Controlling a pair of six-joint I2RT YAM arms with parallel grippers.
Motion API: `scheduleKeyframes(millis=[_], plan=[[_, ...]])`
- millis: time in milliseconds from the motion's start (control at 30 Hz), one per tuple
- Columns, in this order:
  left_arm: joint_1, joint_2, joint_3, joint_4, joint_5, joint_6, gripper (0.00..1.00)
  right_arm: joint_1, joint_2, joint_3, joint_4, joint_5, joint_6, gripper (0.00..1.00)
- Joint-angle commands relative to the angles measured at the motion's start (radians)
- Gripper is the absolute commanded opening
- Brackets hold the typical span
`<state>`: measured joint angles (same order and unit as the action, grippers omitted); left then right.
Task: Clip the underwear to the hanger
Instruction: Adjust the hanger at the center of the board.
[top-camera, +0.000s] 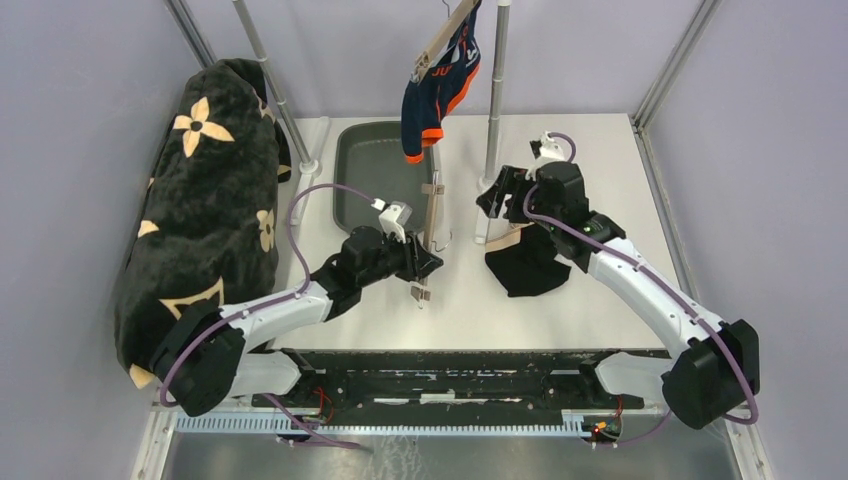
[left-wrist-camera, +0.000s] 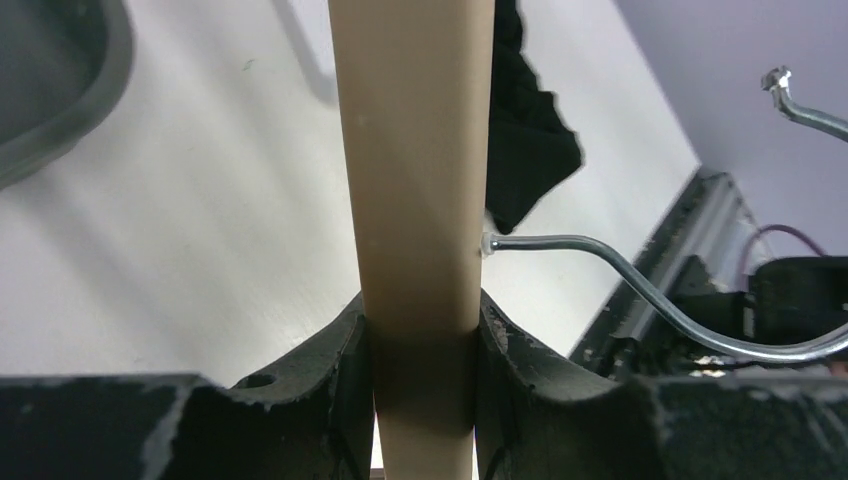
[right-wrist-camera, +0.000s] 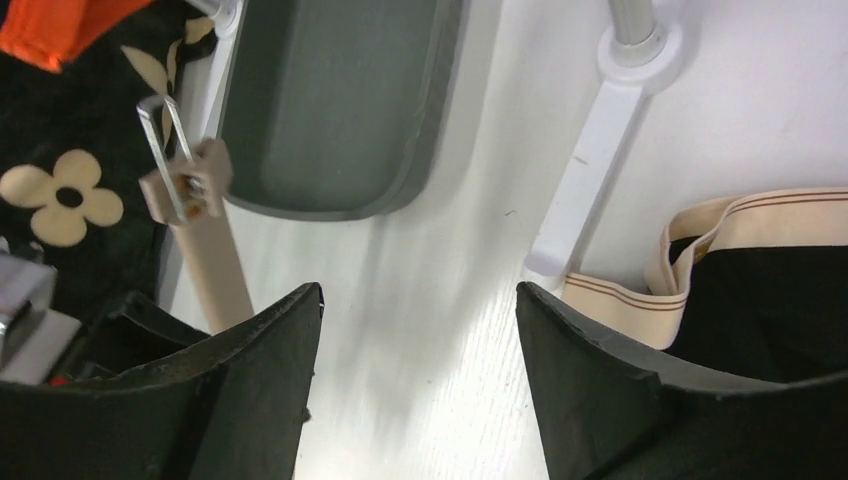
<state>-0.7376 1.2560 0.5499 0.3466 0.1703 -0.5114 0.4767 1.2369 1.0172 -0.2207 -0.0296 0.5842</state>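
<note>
My left gripper (top-camera: 425, 262) is shut on the beige bar of a clip hanger (top-camera: 433, 215), held near the table's middle; the bar (left-wrist-camera: 415, 160) fills the left wrist view and its metal hook (left-wrist-camera: 640, 290) curves off to the right. One clip of the hanger shows in the right wrist view (right-wrist-camera: 185, 180). Black underwear (top-camera: 530, 265) with a cream striped waistband (right-wrist-camera: 700, 250) lies on the table by the rack foot. My right gripper (top-camera: 492, 197) is open and empty, just left of and above the underwear (right-wrist-camera: 770, 310).
A grey tray (top-camera: 375, 170) sits at the back centre. A rack of metal poles (top-camera: 497, 80) holds another hanger with navy-orange underwear (top-camera: 440, 85). A black plush bag with beige flowers (top-camera: 200, 210) fills the left side. The rack's white foot (right-wrist-camera: 590, 180) lies next to the waistband.
</note>
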Motion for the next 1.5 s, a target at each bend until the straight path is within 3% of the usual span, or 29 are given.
scheduleKeyframes(millis=[0,200,300,433,667,900,1267,1467], plan=[[0.053,-0.043,-0.007,0.235,0.258,-0.091,0.03,-0.021,-0.041,-0.074,0.165,-0.175,-0.042,0.78],[0.112,0.015,0.008,0.374,0.368,-0.281,0.03,-0.036,0.006,-0.132,0.286,-0.27,-0.002,0.77],[0.119,0.042,0.003,0.399,0.356,-0.346,0.03,-0.038,0.01,-0.155,0.34,-0.293,0.024,0.77],[0.119,0.074,-0.005,0.401,0.312,-0.386,0.03,-0.038,0.012,-0.14,0.269,-0.257,0.031,0.76],[0.119,0.099,0.013,0.332,0.217,-0.364,0.03,-0.006,0.007,-0.088,0.087,-0.126,0.019,0.76],[0.117,0.129,0.019,0.308,0.187,-0.351,0.03,0.103,0.038,0.002,-0.047,0.005,0.015,0.76],[0.094,0.199,0.016,0.326,0.195,-0.349,0.03,0.207,0.193,0.181,-0.068,0.052,-0.012,0.76],[0.078,0.214,0.003,0.347,0.199,-0.353,0.03,0.211,0.218,0.199,-0.075,0.082,-0.024,0.76]])
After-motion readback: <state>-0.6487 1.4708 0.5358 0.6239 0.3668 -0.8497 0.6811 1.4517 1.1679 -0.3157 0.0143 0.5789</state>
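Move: The left hand already grips the hanger's bar; the hanger's far clip is about 12 cm ahead of that hand, at much its own height. From the empty, open right hand that clip is some 11 cm to the left, 2 cm ahead and about 5 cm lower. The underwear lies about 9 cm back, 8 cm right and 20 cm below the right hand; the stand's foot is nearly straight beneath it, some 20 cm down. Still pinching the hanger's bar, the left hand lifts it about 5 cm, rolling its left side down some 20 degrees, then lowers it about 7 cm while tipping its fingers down, ending slightly right of its start. The open right hand first eases down and back, then sweeps left towards the hanger, some 8 cm in all, turning slightly counter-clockwise and staying open. ##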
